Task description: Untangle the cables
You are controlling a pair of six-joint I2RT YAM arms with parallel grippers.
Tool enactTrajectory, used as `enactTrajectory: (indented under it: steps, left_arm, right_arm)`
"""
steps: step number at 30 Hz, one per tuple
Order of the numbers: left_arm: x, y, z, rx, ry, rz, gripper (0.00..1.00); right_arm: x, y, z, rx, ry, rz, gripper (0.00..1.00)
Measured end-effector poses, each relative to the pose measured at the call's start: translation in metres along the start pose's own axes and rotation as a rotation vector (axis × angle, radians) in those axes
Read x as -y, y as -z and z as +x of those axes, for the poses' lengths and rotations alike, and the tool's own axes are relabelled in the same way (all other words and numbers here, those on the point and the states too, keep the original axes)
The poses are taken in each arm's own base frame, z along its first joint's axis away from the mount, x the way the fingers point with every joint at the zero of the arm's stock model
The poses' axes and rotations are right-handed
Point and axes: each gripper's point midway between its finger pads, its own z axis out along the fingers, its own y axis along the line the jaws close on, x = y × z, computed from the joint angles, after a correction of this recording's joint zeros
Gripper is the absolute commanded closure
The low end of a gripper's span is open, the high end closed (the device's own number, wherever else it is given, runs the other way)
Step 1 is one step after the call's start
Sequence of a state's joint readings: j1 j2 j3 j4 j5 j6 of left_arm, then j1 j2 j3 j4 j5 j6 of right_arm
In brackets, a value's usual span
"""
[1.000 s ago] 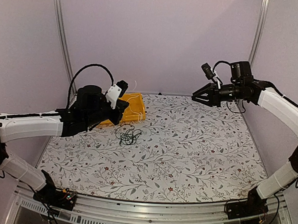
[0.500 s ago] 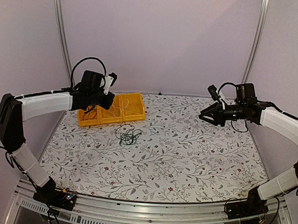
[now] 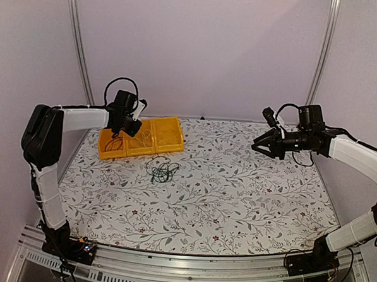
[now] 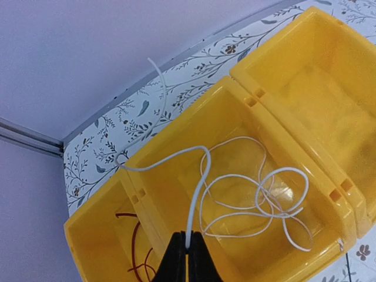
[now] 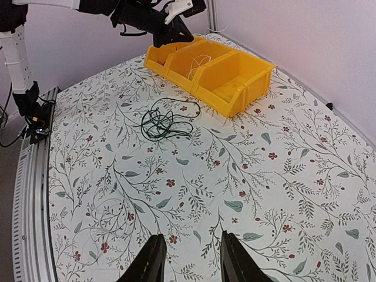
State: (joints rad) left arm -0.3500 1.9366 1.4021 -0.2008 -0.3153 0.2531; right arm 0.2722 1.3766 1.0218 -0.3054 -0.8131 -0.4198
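Observation:
My left gripper [image 4: 188,249] is shut on a thin white cable [image 4: 258,194]. The cable's loose loops lie in the middle compartment of a yellow three-part bin [image 4: 276,123]; its far end trails over the back rim. In the top view this gripper [image 3: 127,122] hangs over the bin [image 3: 169,140]. A thin red cable [image 4: 138,235] lies in the left compartment. A small dark tangle of cables [image 3: 162,171] rests on the floral tablecloth in front of the bin. My right gripper [image 3: 258,139] hovers open far to the right, nothing between its fingers [image 5: 154,261].
The bin's right compartment [image 4: 329,88] holds nothing. Pale lavender walls and metal frame posts [image 3: 78,47] close in the back and sides. The right wrist view shows the dark tangle [image 5: 164,120] and the bin [image 5: 235,88] far ahead, across the floral tablecloth.
The left arm has swung back and to the left, uncovering the bin, with its gripper now over the middle compartment. The right gripper dropped lower and drew right, then held still.

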Motion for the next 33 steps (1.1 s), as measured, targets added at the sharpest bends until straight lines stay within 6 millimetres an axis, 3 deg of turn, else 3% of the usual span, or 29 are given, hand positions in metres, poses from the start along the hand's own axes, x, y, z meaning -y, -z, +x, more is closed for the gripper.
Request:
enactTrajectory:
  steps: [5, 18, 21, 28, 33]
  left_arm:
    - [0.006, -0.020, 0.006, -0.036, -0.017, 0.017, 1.00]
    - [0.051, -0.013, 0.028, -0.101, 0.041, 0.250, 0.94]
    - [0.052, -0.011, 0.026, -0.118, 0.065, 0.261, 0.91]
    - [0.045, -0.005, 0.015, -0.131, 0.130, 0.263, 0.73]
    - [0.039, 0.016, 0.010, -0.126, 0.158, 0.261, 0.69]
  right_arm:
    - [0.000, 0.000, 0.000, 0.000, 0.012, 0.000, 0.64]
    - [0.002, -0.006, 0.011, -0.026, 0.002, -0.016, 0.64]
    - [0.002, -0.007, 0.011, -0.029, 0.003, -0.017, 0.64]
    - [0.002, -0.007, 0.012, -0.029, 0.006, -0.017, 0.64]
    - [0.002, -0.007, 0.014, -0.036, 0.002, -0.021, 0.64]
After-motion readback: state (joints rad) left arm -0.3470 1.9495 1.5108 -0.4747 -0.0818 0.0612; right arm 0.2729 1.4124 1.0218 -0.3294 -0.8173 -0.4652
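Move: The left hand still pinches the white cable over the tray; the middle compartment's centre lies roughly 5 cm ahead, 3 cm right and 9 cm below. The red cable's compartment is about 4 cm ahead and 6 cm left, the green cable some 9 cm back and 12 cm right on the table. From the idle right hand, the middle compartment lies roughly 22 cm ahead, 38 cm left and 19 cm below. Left hand, easing right, lowers the white cable about 5 cm, then opens, releasing it, and rises some 3. ##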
